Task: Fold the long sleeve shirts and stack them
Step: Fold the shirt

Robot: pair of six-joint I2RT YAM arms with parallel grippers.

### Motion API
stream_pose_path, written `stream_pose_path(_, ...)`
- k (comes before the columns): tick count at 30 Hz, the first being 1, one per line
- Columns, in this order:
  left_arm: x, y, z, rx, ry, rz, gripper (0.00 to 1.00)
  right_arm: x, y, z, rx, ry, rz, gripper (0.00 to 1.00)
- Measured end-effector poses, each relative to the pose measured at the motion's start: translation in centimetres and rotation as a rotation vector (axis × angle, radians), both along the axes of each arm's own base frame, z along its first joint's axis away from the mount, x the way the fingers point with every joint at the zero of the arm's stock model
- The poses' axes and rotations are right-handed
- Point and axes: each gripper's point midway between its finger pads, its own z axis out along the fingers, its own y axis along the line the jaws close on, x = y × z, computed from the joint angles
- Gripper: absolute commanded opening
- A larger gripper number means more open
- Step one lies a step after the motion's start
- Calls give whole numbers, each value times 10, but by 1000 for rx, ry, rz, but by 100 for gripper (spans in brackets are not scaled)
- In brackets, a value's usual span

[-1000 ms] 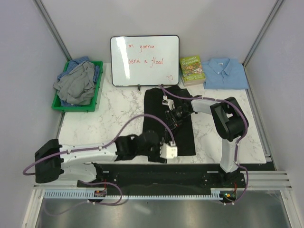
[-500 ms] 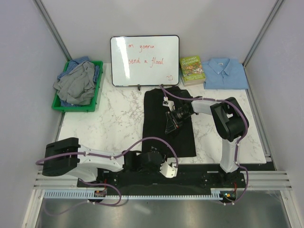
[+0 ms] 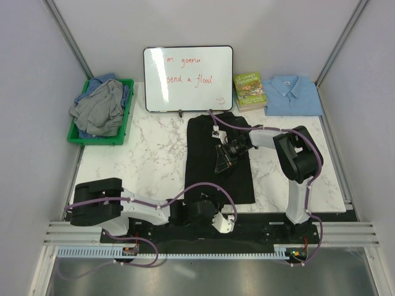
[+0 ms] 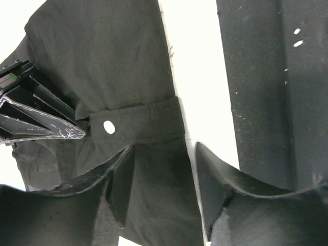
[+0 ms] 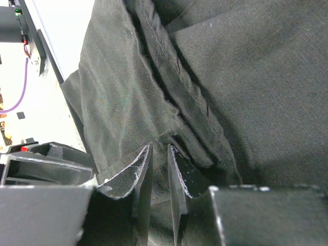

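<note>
The black long sleeve shirt (image 3: 210, 179) lies folded lengthwise in the middle of the table. My right gripper (image 3: 223, 158) is over its middle, shut on a raised fold of the black cloth (image 5: 128, 92), which runs between the narrow jaws (image 5: 159, 147). My left gripper (image 3: 223, 222) sits low by the table's front edge, right at the shirt's near hem. Its jaws (image 4: 163, 149) stand apart and open, with black cloth lying behind the gap. A cuff with a pale button (image 4: 108, 126) shows just beyond them. The light blue collared shirt (image 3: 294, 95) lies folded at the back right.
A green bin (image 3: 74, 136) at the back left holds grey and blue shirts (image 3: 99, 108). A whiteboard (image 3: 188, 77) stands at the back centre, with a green-covered book (image 3: 249, 90) beside it. The black front rail (image 4: 277, 92) runs close to the left gripper.
My left arm has come down to the shirt's near hem, and its jaws have narrowed. The right gripper has kept its hold and barely moved.
</note>
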Motion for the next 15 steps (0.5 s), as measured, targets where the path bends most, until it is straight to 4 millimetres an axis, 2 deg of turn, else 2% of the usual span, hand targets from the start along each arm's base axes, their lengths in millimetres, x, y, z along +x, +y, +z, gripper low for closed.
stream_pose_path(1, 1, -1, -1, -1, -6, 3, 44, 0, 0, 0, 1, 1, -1, 26)
stream_pose_path(3, 2, 0, -3, 4, -13, 7, 33, 0, 0, 0, 3, 4, -1, 26)
stream_pose_path(4, 3, 1, -3, 9, -14, 6, 16, -1, 0, 0, 5, 3, 0, 27)
stream_pose_path(6, 2, 4, -6, 23, -11, 4, 2, -1, 0, 0, 10, 3, 3, 26)
stream_pose_path(10, -4, 11, -5, 70, 34, -16, 2, -11, 0, -1, 31, 14, 10, 27)
stream_pose_path(12, -12, 12, 8, 71, 93, -37, 2, -20, 0, -1, 31, 25, 18, 29)
stream_pose_path(13, -16, 11, 16, 60, 120, -46, 2, -25, 0, 0, 30, 30, 22, 33)
stream_pose_path(15, -28, 7, 39, 35, 194, -73, 2, -36, 0, 4, 17, 45, 32, 37)
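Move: The shirt's near edge lies right at my open left fingers, about level with them and 1 cm below. The cuff's white button is some 5 cm ahead and 1 cm to the right, and the table's front edge runs about 3 cm back. From my right hand, resting low on the cloth, that near edge is about 14 cm back and 2 cm left; the shirt's middle is roughly under it, 1 cm ahead. I settle my left fingers a touch lower over the near edge and shut them, pinching the cloth beside the cuff, then lift it about 4 cm while drawing back some 3 cm towards the base, the wrist tipping about 10 degrees. As that pull begins, my right hand slides back about 3.5 cm at table height, its slightly parted fingertips still on the shirt. ##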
